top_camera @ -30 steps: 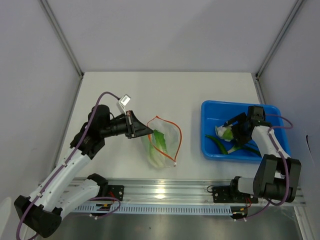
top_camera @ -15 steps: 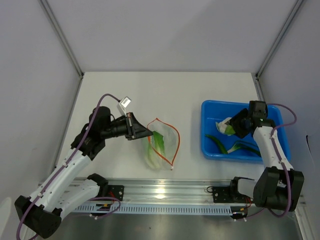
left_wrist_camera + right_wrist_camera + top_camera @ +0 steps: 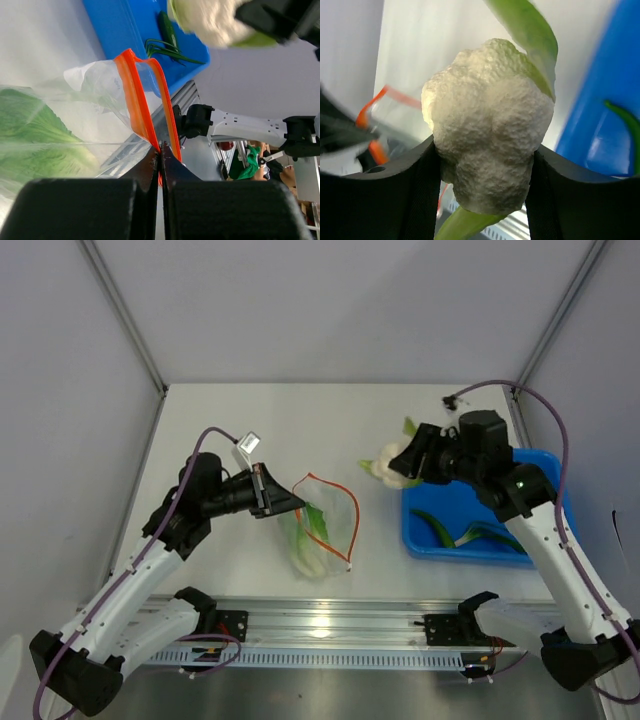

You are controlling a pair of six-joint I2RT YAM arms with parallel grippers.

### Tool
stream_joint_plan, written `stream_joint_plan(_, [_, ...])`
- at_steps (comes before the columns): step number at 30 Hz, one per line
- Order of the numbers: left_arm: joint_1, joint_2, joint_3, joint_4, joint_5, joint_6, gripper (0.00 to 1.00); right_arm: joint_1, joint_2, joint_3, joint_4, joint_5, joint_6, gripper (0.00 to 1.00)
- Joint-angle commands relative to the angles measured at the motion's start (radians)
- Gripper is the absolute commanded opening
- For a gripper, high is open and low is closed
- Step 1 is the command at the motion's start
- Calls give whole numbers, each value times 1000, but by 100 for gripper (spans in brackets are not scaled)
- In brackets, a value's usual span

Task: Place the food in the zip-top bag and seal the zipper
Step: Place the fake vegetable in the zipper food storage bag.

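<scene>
The clear zip-top bag (image 3: 325, 530) lies near the table's front. Its orange-red zipper (image 3: 352, 512) gapes open and a leafy green vegetable (image 3: 318, 523) lies inside. My left gripper (image 3: 291, 503) is shut on the zipper strip (image 3: 135, 100) at the mouth's left corner, holding it up. To the right of the bag and above the table, my right gripper (image 3: 405, 462) is shut on a piece of food (image 3: 385, 468). That piece is a pale whitish lump with green leaves (image 3: 487, 145), and it fills the space between the fingers (image 3: 415, 185).
A blue bin (image 3: 545, 468) stands at the right with long dark green pieces (image 3: 470, 536) lying in it. It also shows in the left wrist view (image 3: 125, 30) and the right wrist view (image 3: 600, 120). Grey walls surround the table.
My right gripper closed on the whitish vegetable in the bin, lifted it out and carried it left towards the bag. The left gripper kept hold of the bag mouth.
</scene>
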Motion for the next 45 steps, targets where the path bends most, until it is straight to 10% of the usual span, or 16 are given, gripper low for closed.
stream_joint_plan(1, [5,5,10,22,-26,-19,1,202,15,133,-69,59,-66,27])
stream_joint_plan(11, [5,2,12,2,-42,-21,1,715,108,244,-129,313,-100,26])
stream_joint_plan(36, [5,-60,7,-52,-5,1,1,701,326,122,24,-14,-368,40])
stream_joint_plan(40, [5,-73,7,-52,-3,-5,1,683,351,119,37,-10,-378,55])
stream_joint_plan(43, [5,-80,12,-56,-2,-5,1,677,369,141,49,33,-362,99])
stream_joint_plan(45, [5,-81,10,-58,-5,-5,0,680,372,170,47,62,-332,99])
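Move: About 11 cm back, 18 cm to the left and 7 cm below the right hand, which already holds the cauliflower, gapes the orange-rimmed bag mouth. The lettuce lies inside the bag, some 13 cm back, 21 cm left and 17 cm below the hand. The blue bin's middle is roughly 3 cm ahead, 23 cm right and 22 cm down. For the left hand, the mouth's middle is about 2 cm back, 5 cm right and 2 cm lower. Swinging left and back from beside the bin, the right hand rises slightly, then sinks into the bag's open mouth with the cauliflower, ending some 18 cm left, 11 cm back and 8 cm lower. It turns about 50 degrees counter-clockwise with its left side dipping, and at the end spreads its fingers wide to let go. The left hand keeps pinching the rim. ##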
